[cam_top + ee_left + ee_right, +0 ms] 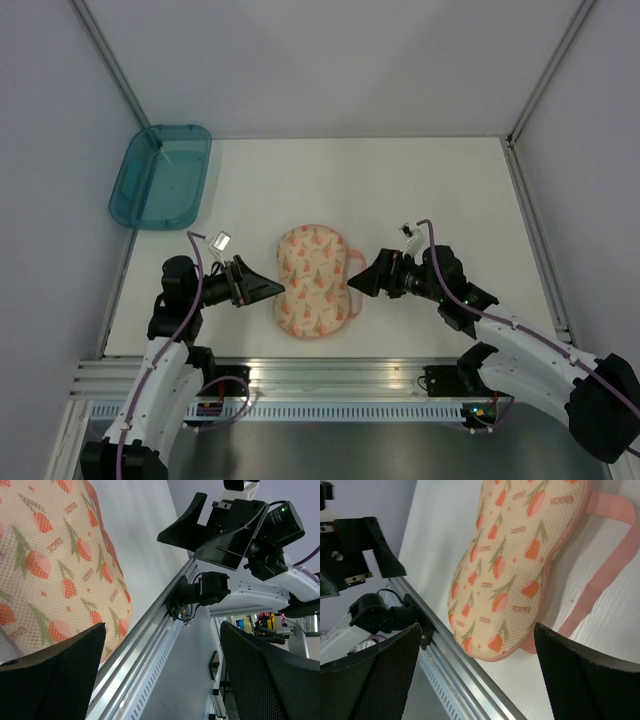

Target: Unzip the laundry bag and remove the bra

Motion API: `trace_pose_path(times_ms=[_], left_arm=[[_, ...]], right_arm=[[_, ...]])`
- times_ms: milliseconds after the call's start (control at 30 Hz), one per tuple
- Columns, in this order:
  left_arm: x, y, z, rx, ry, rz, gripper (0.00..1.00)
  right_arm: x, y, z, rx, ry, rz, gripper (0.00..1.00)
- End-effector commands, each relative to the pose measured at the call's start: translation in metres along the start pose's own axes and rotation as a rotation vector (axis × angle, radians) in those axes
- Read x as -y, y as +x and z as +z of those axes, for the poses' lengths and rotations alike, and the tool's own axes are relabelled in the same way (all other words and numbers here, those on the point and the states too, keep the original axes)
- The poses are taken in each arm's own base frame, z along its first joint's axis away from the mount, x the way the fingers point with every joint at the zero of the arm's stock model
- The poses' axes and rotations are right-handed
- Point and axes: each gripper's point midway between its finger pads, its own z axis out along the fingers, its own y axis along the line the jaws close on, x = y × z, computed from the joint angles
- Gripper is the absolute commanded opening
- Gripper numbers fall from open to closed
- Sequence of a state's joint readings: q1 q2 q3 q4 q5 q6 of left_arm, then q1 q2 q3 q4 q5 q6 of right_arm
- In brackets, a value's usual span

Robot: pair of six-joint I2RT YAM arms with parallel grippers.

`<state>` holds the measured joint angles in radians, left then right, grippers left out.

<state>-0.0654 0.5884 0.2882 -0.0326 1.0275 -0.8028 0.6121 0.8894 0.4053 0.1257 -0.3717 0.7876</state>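
The laundry bag (312,280) lies flat near the table's front edge, a cream-peach mesh pouch with orange-red prints and a pink edge. Its pink loop (354,262) sticks out on the right side. It also shows in the left wrist view (55,565) and the right wrist view (520,560), with the loop (612,545) beside it. My left gripper (280,289) is open and empty, its tips at the bag's left edge. My right gripper (350,281) is open and empty, its tips just right of the bag by the loop. The bra is not visible.
A teal plastic tray (161,176) stands at the table's back left corner. An aluminium rail (330,375) runs along the table's front edge, close below the bag. Enclosure posts rise at the back left and back right corners.
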Motion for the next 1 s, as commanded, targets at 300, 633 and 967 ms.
trace_pose_path(times_ms=[300,633,967], left_arm=[[-0.014,-0.018,-0.007,0.092,-0.166,0.082,1.0],[-0.016,-0.019,-0.009,0.104,-0.188,0.067,0.99],[-0.02,-0.016,-0.011,0.117,-0.205,0.066,0.99]], right_arm=[[-0.025,0.053,0.047,-0.027,0.067,-0.101,0.96],[-0.056,0.096,0.115,-0.128,0.028,-0.192,0.0],[0.029,0.123,0.113,-0.232,0.459,-0.258,0.0]])
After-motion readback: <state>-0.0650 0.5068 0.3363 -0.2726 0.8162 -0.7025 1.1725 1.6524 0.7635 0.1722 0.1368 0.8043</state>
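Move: The laundry bag's middle lies some 11 cm to the left of my open right hand, about 5 cm farther out and 13 cm below. The bag's pink strap lies straight below that hand, about 15 cm down and 4 cm farther out. The table's near metal rail runs some 20 cm back from the bag's middle. From my left hand the bag's middle is roughly 8 cm right, 8 cm ahead and 15 cm down. I swing my right hand left over the bag's near half, about 13 cm across and 11 cm down, drawing a little back on the way. I shut its empty fingers fully in the air, then sink the closed tips onto the fabric as the hand tips some 25 degrees. My left hand, still open, eases about 2 cm left and down, turning slightly counter-clockwise. ##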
